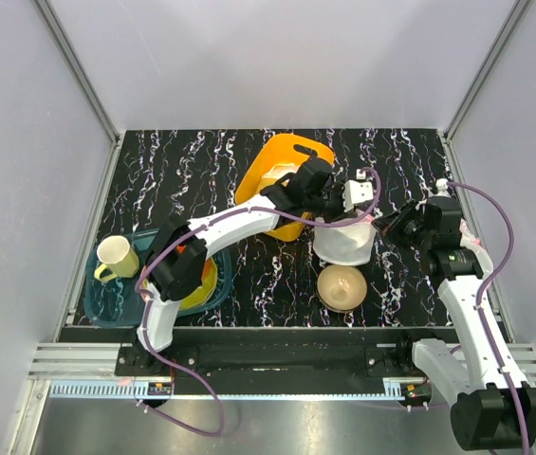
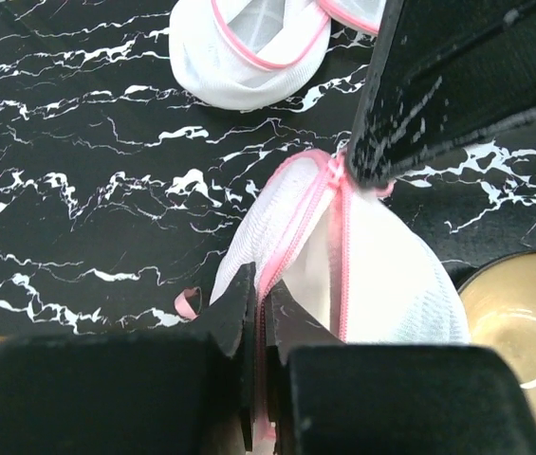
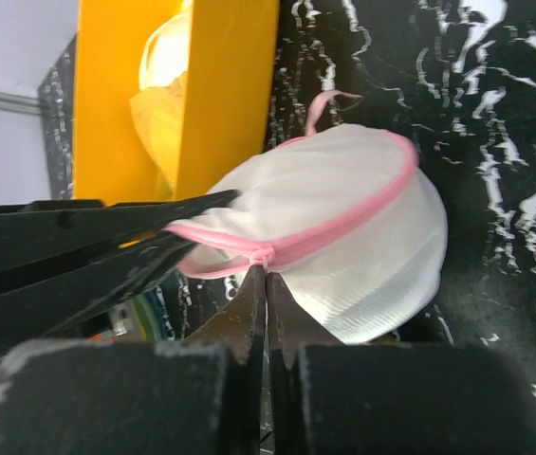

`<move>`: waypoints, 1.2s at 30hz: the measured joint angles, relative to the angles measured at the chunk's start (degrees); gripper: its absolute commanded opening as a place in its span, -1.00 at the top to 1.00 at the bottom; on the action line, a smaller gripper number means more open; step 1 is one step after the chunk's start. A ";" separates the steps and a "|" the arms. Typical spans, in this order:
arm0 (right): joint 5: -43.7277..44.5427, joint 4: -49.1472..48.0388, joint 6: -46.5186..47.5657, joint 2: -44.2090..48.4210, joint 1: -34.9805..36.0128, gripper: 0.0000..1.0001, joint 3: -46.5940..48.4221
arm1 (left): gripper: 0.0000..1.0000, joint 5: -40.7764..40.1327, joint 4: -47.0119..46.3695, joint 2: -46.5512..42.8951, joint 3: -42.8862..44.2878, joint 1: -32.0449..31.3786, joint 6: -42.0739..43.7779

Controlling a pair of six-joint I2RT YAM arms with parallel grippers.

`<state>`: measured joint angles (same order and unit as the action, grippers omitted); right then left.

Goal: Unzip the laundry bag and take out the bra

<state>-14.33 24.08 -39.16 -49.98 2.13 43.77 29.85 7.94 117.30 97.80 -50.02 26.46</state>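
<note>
The laundry bag (image 1: 344, 243), white mesh with pink zip trim, sits at mid-table between both grippers. In the left wrist view my left gripper (image 2: 263, 292) is shut on the pink zip trim of the laundry bag (image 2: 391, 284) at its near edge. My right gripper (image 3: 267, 271) is shut on the small pink zip pull at the seam of the laundry bag (image 3: 362, 237). From above, the left gripper (image 1: 330, 217) is at the bag's far-left rim and the right gripper (image 1: 387, 228) at its right side. The bra is hidden.
A tan bowl (image 1: 341, 286) stands just in front of the bag. An orange bin (image 1: 282, 175) lies behind it. A teal tray (image 1: 106, 299) with a cup (image 1: 116, 256) and a yellow plate is at the left. Pink-rimmed white mesh items lie to the right of the bag.
</note>
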 measured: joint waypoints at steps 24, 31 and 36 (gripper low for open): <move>-2.19 -6.78 0.24 -4.72 -8.41 -0.10 -5.35 | 1.00 1.49 -2.89 -14.08 -11.87 6.95 -7.43; -9.14 -5.95 4.48 0.11 -7.41 -0.22 1.77 | 1.00 -2.71 -1.57 -14.05 -8.85 6.80 -11.37; -13.44 -4.02 9.35 -3.17 -5.05 -0.10 9.75 | 1.00 -3.63 -0.68 -14.05 -7.65 6.54 -11.96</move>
<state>-27.77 20.05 -29.80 -53.15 -2.92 53.52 26.22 7.27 103.24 90.15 -43.48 14.50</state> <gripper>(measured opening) 0.606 0.021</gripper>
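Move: From the left fingers, shut on the laundry bag's pink zip edge, the bag's body hangs about 5 cm back, 1 cm right and 7 cm below. The pink bow pinched by the right fingers is some 7 cm right and 2 cm back. The yellow basket sits roughly 14 cm left and 9 cm ahead, the bowl 14 cm back. From the right hand, the bag's body is about 6 cm left, 3 cm back and 8 cm down. Keep the left grip shut on the zip edge and draw it about 7 cm left towards the basket, climbing as far and turning slightly counter-clockwise. Meanwhile pull the right gripper right and down, away from the left; then open it, leaving the pink bow, and lift it some 15 cm, tilting its fingers up about 20 degrees. ##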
